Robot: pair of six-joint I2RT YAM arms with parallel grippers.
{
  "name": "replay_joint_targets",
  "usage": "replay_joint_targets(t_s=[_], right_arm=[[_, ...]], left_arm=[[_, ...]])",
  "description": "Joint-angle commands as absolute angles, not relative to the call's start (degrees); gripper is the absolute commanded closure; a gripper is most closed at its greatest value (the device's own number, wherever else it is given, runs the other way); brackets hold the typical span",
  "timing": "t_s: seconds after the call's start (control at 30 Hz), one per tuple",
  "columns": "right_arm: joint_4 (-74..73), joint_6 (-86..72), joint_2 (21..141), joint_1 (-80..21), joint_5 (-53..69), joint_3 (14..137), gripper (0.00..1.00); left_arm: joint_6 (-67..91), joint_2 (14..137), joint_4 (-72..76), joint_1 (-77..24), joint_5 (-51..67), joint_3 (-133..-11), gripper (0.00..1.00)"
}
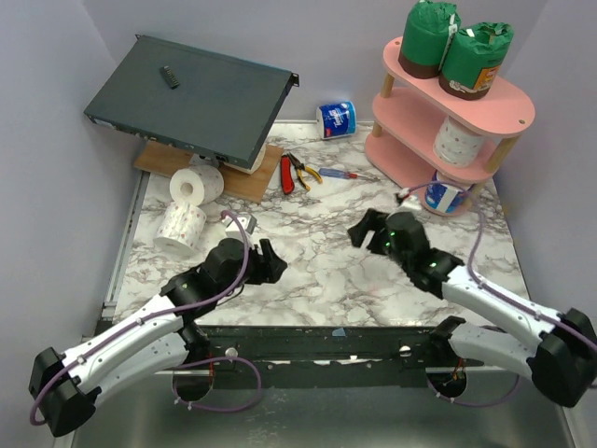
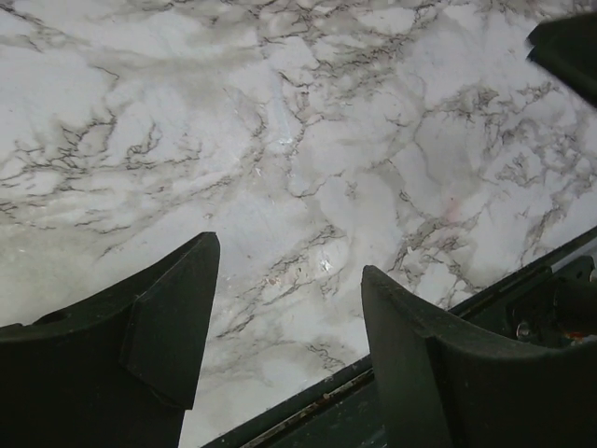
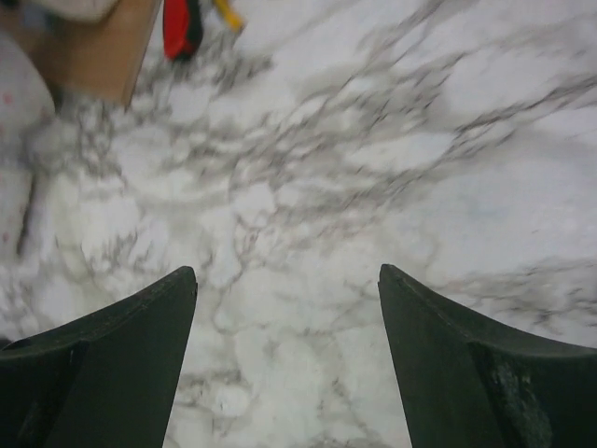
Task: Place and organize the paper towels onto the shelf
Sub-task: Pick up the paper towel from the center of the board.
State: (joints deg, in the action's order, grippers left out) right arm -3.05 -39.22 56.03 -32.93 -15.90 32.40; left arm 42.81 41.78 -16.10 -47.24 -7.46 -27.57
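The pink shelf [image 1: 508, 105] stands at the back right. Two green-wrapped paper towels [image 1: 429, 37] [image 1: 476, 60] sit on its top board, a white roll [image 1: 457, 142] on the middle board, and a blue-and-white roll [image 1: 446, 197] at the bottom. Another blue-and-white roll [image 1: 337, 119] lies on the table by the back wall. Two bare white rolls [image 1: 196, 184] [image 1: 181, 227] rest at the left. My left gripper [image 1: 271, 262] [image 2: 290, 254] hovers open over bare marble near the front edge. My right gripper [image 1: 364, 227] [image 3: 287, 274] is open over bare marble mid-table, holding nothing.
A dark grey metal box [image 1: 191, 101] leans on a wooden board [image 1: 261, 182] at the back left. Yellow-handled pliers [image 1: 291, 173] and a screwdriver [image 1: 338, 174] lie mid-back. The left arm's wrist camera sits beside the white rolls. The dark front rail [image 2: 392, 373] runs below the left gripper.
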Motion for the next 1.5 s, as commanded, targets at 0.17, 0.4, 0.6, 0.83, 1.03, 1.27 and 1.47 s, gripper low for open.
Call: replay_joint_targets(t_s=[0.17, 0.4, 0.6, 0.83, 1.03, 1.27, 1.47], right_arm=[[4.33, -43.25, 69.30, -49.47, -14.81, 32.82, 0.18], [13.73, -44.37, 73.94, -53.39, -12.56, 28.44, 0.18], [13.60, -44.23, 78.04, -55.55, -14.01, 29.69, 0.18], [13.33, -40.70, 73.42, -55.56, -16.25, 28.33, 0.17], [15.93, -40.80, 69.78, -55.55, -19.07, 25.27, 0.16], [17.42, -38.47, 65.62, -55.61, -21.53, 22.59, 0.15], [17.55, -39.46, 59.58, -55.55, -21.28, 19.60, 0.16]], left_arm=[[41.57, 35.86, -28.41, -42.73, -20.71, -33.33, 0.15], [44.59, 29.17, -33.06, -38.26, -25.47, -32.74, 0.02], [49.26, 24.00, -31.61, -36.92, -26.28, -27.43, 0.02], [49.33, 23.98, -34.17, -35.53, -27.03, -26.66, 0.01], [50.40, 29.35, -37.13, -27.43, -21.05, -30.21, 0.01], [55.60, 24.35, -37.20, -20.02, -17.57, -29.66, 0.02], [55.16, 27.87, -37.06, -10.01, -8.99, -31.68, 0.02]])
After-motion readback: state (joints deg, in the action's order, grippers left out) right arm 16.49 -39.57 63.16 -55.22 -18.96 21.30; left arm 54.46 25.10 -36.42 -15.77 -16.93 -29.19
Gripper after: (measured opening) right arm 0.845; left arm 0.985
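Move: The flowered paper towel at the left side of the table lies some 24 cm to the left hand's left, about 11 cm farther out and roughly 9 cm below it. A second white roll stands about 9 cm beyond that paper towel and 4 cm to the right of it, with the brown board's middle some 24 cm ahead and 16 cm left of the hand. From the right hand, the flowered paper towel is about 43 cm left, 3 cm ahead and 10 cm lower. The empty left hand sweeps about 16 cm to its left towards the flowered paper towel, edging slightly forward, first rising some 4 cm, then dipping and ending near its starting height, while it swings about 45 degrees counter-clockwise and its half-open fingers spread wide. Meanwhile the empty right hand, fingers staying open, comes left and back over the bare middle of the table and sinks, turning some 20 degrees counter-clockwise, then eases a little back to the right and partly up again, touching nothing. ##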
